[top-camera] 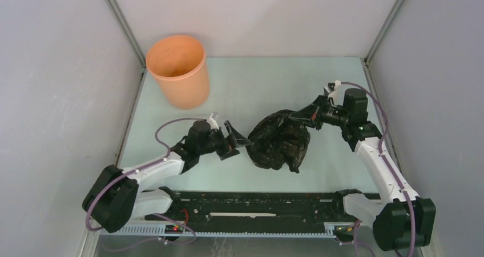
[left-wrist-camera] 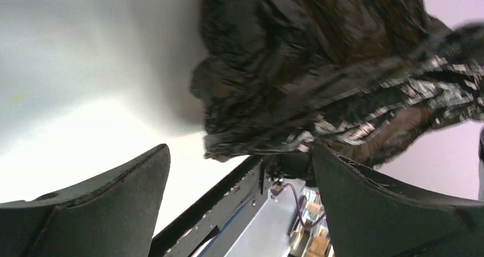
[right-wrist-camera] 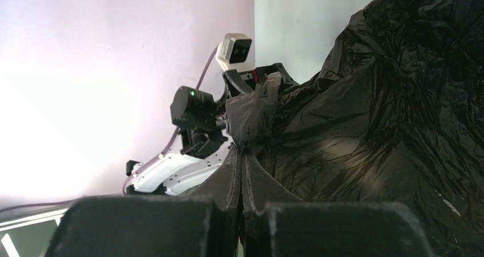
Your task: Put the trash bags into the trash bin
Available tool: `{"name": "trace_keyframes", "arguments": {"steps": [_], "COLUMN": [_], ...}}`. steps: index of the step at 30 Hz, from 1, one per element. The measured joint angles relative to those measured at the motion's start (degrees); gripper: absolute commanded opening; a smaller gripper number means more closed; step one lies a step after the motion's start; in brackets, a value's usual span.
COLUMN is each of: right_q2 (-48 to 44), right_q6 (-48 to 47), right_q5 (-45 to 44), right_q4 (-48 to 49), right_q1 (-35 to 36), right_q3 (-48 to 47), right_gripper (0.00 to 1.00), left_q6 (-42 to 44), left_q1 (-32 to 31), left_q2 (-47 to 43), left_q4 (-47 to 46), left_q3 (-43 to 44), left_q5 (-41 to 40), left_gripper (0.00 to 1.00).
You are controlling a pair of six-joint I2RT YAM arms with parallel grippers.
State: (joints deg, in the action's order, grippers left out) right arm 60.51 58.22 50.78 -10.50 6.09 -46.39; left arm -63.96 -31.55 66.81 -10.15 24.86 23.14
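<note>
The black glossy trash bag (top-camera: 279, 140) sits crumpled in the middle of the table, its upper right corner drawn up. My right gripper (top-camera: 294, 118) is shut on that corner; in the right wrist view the jaws (right-wrist-camera: 242, 151) are pressed together with a fold of the bag (right-wrist-camera: 388, 125) rising just above them. My left gripper (top-camera: 240, 144) is open at the bag's left side, its tips close to the plastic. In the left wrist view the bag (left-wrist-camera: 319, 68) hangs just beyond the spread jaws (left-wrist-camera: 240, 148), with nothing between them. The orange trash bin (top-camera: 178, 71) stands upright at the far left corner.
Grey walls close in the table on the left, back and right. A black rail (top-camera: 257, 205) with the arm bases runs along the near edge. The left arm (right-wrist-camera: 194, 114) shows behind the bag in the right wrist view.
</note>
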Motion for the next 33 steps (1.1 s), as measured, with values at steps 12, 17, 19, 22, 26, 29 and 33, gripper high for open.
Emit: {"name": "trace_keyframes", "arguments": {"steps": [12, 17, 19, 22, 26, 29, 33], "right_q2": [0.2, -0.3, -0.3, 1.7, 9.7, 15.5, 17.4], "right_q6": [2.2, 0.2, -2.1, -5.5, -9.0, -11.3, -15.4], "right_q5": [1.5, 1.0, -0.2, -3.7, -10.2, -14.0, -17.6], "right_q4": [0.0, -2.4, -4.8, -10.5, -18.2, -24.4, -28.0], "right_q1": [-1.2, -2.6, -3.4, -4.9, -5.3, -3.1, 0.9], "right_q3": [0.0, 0.0, 0.0, -2.2, -12.5, -26.4, -48.0], "right_gripper": [0.0, 0.0, 0.0, 0.0, 0.0, 0.0, 0.0], "left_q6": [-0.7, -0.5, 1.3, 5.8, 12.5, 17.1, 23.2], "left_q1": [-10.0, -9.7, -8.7, -4.2, 4.9, 8.5, 8.9], "left_q2": [15.1, 11.5, 7.8, 5.2, 8.7, 14.6, 20.7], "left_q4": [-19.7, -20.4, -15.2, 0.0, 20.9, 31.6, 42.3], "left_q3": [2.0, 2.0, 3.0, 11.4, 33.8, 53.9, 79.6], "left_q5": [-2.5, -4.4, -5.1, -7.1, -11.0, -11.6, -13.0], "left_gripper": [0.5, 0.2, 0.19, 0.08, 0.0, 0.01, 0.1]}}
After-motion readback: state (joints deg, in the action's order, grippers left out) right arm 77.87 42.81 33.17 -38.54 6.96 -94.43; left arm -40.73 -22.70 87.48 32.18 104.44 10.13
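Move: The trash bag hangs from the shut right gripper, its middle about 12 cm to the right of the open left hand, some 2 cm ahead and about level in height; its left edge is only about 5 cm to that hand's right. The trash bin stands roughly 24 cm ahead and 20 cm left of the left hand. From the right hand, the bin is some 20 cm ahead and 37 cm left, and the bag's middle about 4 cm back, 6 cm left and 12 cm below. The bag's loose left side is met by the left hand, which slips about 6 cm to the right and closes on it while the right hand keeps its pinch almost motionless. Both then carry the bag forward and steeply up, the left rising some 30 cm while swinging back left and tipping its fingers up; the right first dips a little rightward, then rises less. ##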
